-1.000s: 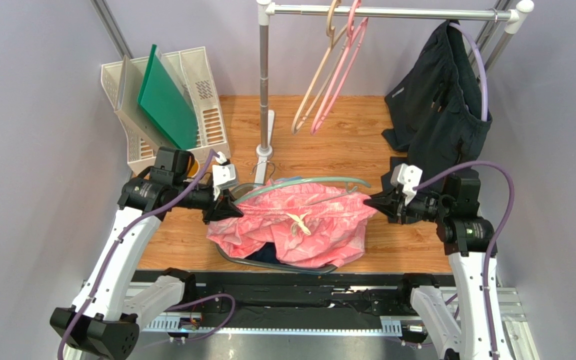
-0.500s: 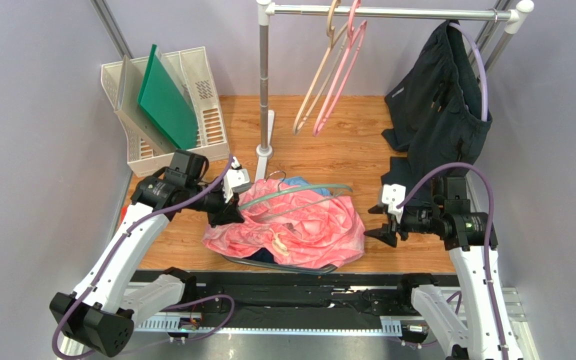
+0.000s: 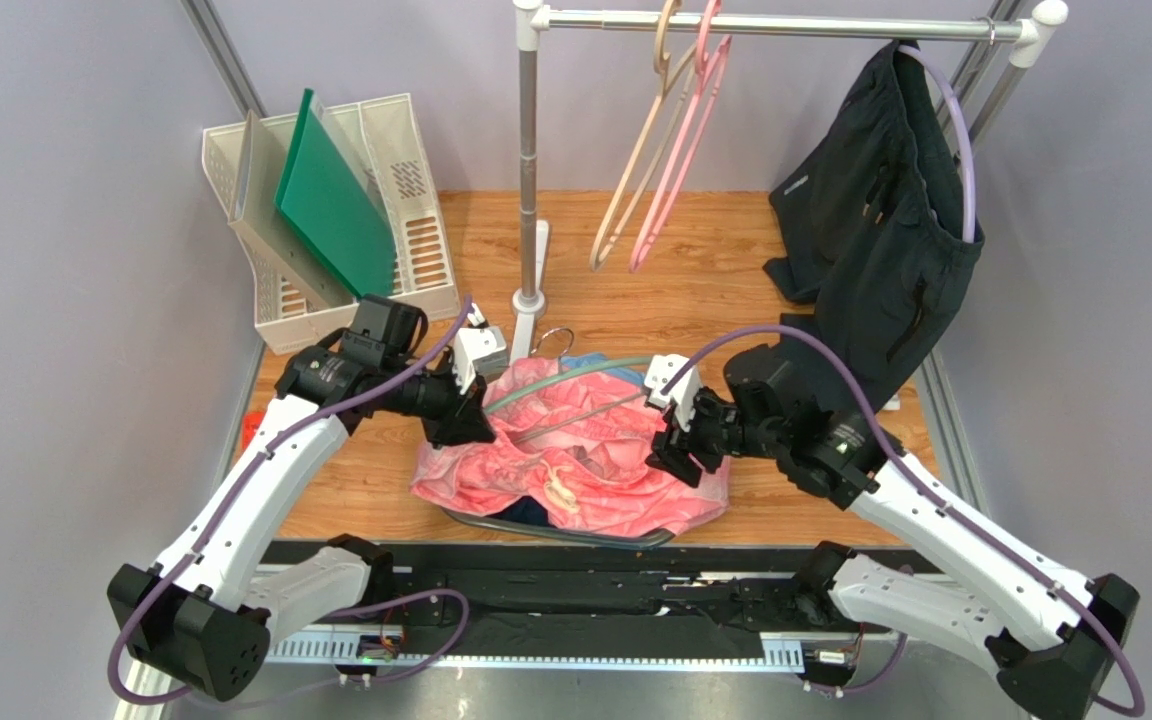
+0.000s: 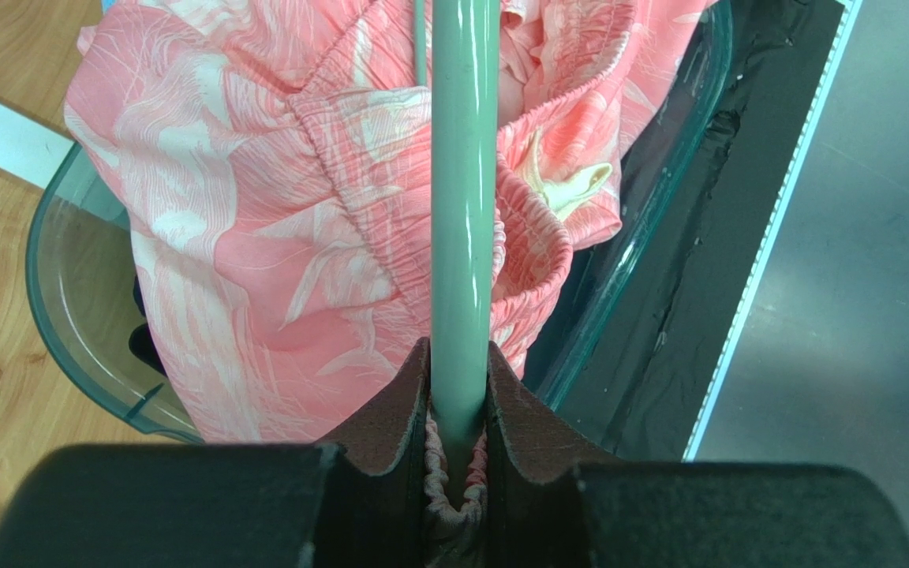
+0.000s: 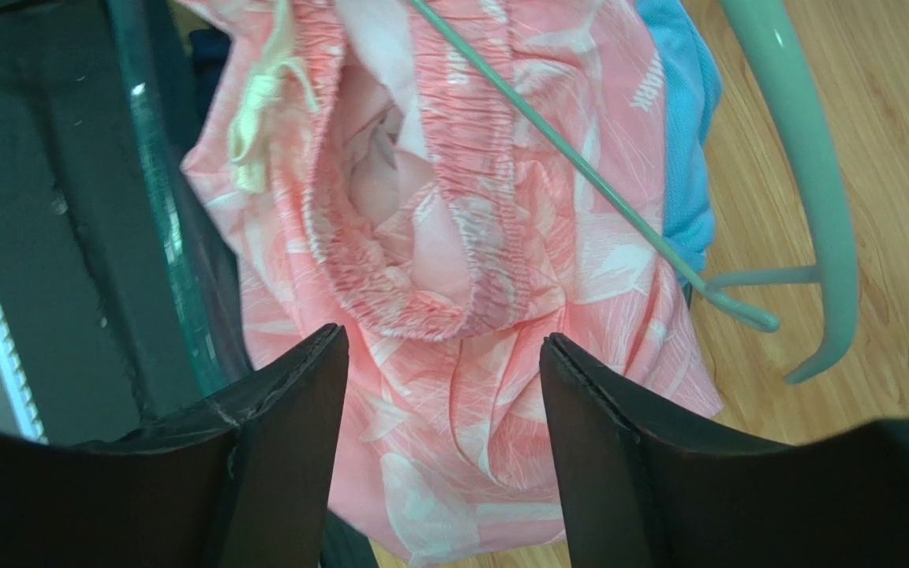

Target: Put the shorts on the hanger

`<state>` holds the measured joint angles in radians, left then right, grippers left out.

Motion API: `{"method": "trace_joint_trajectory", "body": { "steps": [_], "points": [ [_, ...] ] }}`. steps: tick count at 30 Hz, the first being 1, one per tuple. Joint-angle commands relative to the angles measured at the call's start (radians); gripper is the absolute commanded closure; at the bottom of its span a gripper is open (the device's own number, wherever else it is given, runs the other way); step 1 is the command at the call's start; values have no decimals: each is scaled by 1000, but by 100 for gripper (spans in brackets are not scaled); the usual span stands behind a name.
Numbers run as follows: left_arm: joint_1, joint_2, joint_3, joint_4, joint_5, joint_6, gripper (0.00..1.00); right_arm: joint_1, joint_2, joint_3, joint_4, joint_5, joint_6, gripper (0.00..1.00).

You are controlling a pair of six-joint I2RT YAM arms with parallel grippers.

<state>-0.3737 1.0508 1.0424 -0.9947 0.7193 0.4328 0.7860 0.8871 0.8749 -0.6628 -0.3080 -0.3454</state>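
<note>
The salmon-pink shorts (image 3: pixel 597 473) lie heaped over a clear basin near the table's front edge. The sage-green hanger (image 3: pixel 597 372) lies across their top, its hook toward the rack pole. My left gripper (image 3: pixel 465 420) is at the heap's left end. In the left wrist view it (image 4: pixel 459 397) is shut on the hanger (image 4: pixel 465 178) arm, with a fold of the shorts' (image 4: pixel 246 237) gathered waistband pinched in too. My right gripper (image 3: pixel 675 450) hovers over the heap's right side. In the right wrist view it (image 5: pixel 442 355) stands open above the shorts (image 5: pixel 471 402), holding nothing; the cream drawstring (image 5: pixel 252 118) and hanger (image 5: pixel 809 178) show beyond.
The clear basin (image 4: pixel 56 308) holds dark and light blue garments (image 5: pixel 679 154) under the shorts. A white file tray with a green board (image 3: pixel 334 195) stands back left. The rack pole (image 3: pixel 530 165) carries pink and beige hangers (image 3: pixel 672 135). Dark garments (image 3: pixel 883 225) hang back right.
My right gripper has opened, let go of the shorts' right edge, and swung left over the heap. The shorts have slumped. The left gripper stays shut and has moved slightly down.
</note>
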Motion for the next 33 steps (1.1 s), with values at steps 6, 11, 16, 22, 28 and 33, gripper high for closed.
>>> {"method": "trace_joint_trajectory", "body": {
  "steps": [6, 11, 16, 22, 28, 33],
  "points": [
    [-4, -32, 13, 64, 8, -42, 100, 64, 167, -59, 278, 247, 132, 41],
    [-4, -48, 2, 68, 3, -49, 100, 94, 233, -82, 285, 293, 143, 47],
    [-2, -58, -10, 70, -1, -45, 100, 94, 202, -157, 295, 389, 112, 45],
    [15, -77, -1, 42, 34, -11, 100, 24, 158, -183, 226, 440, 72, 68],
    [79, -146, -4, 18, 147, 37, 100, -194, 32, -114, 23, 325, 68, 100],
    [90, -215, -5, 48, 233, 41, 100, -332, -22, -93, -34, 206, 31, 100]
  ]
}}
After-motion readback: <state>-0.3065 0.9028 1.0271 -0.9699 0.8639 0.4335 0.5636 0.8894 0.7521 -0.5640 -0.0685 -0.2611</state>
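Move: The right hand, open and empty, has the near fold of the shorts' waistband about 4 cm ahead, hardly to either side and some 9 cm below. The hanger's free end lies about 12 cm ahead and 7 cm below; the drawstring is roughly 16 cm left and 3 cm back, 9 cm down. From the left hand, which already pinches the hanger's other end with the waistband, that fold is about 23 cm right, level fore and aft, and 9 cm below. Drop the open right gripper about 9 cm while reaching some 4 cm forward onto the waistband's right-hand fold, and shut the fingers on it low down. Already drawing right as they close, pull the pinched edge rightwards and up, turning the hand clockwise some 25 degrees overall. Keep the left gripper pinched on hanger and waistband, and lift it about 4 cm at the end. ##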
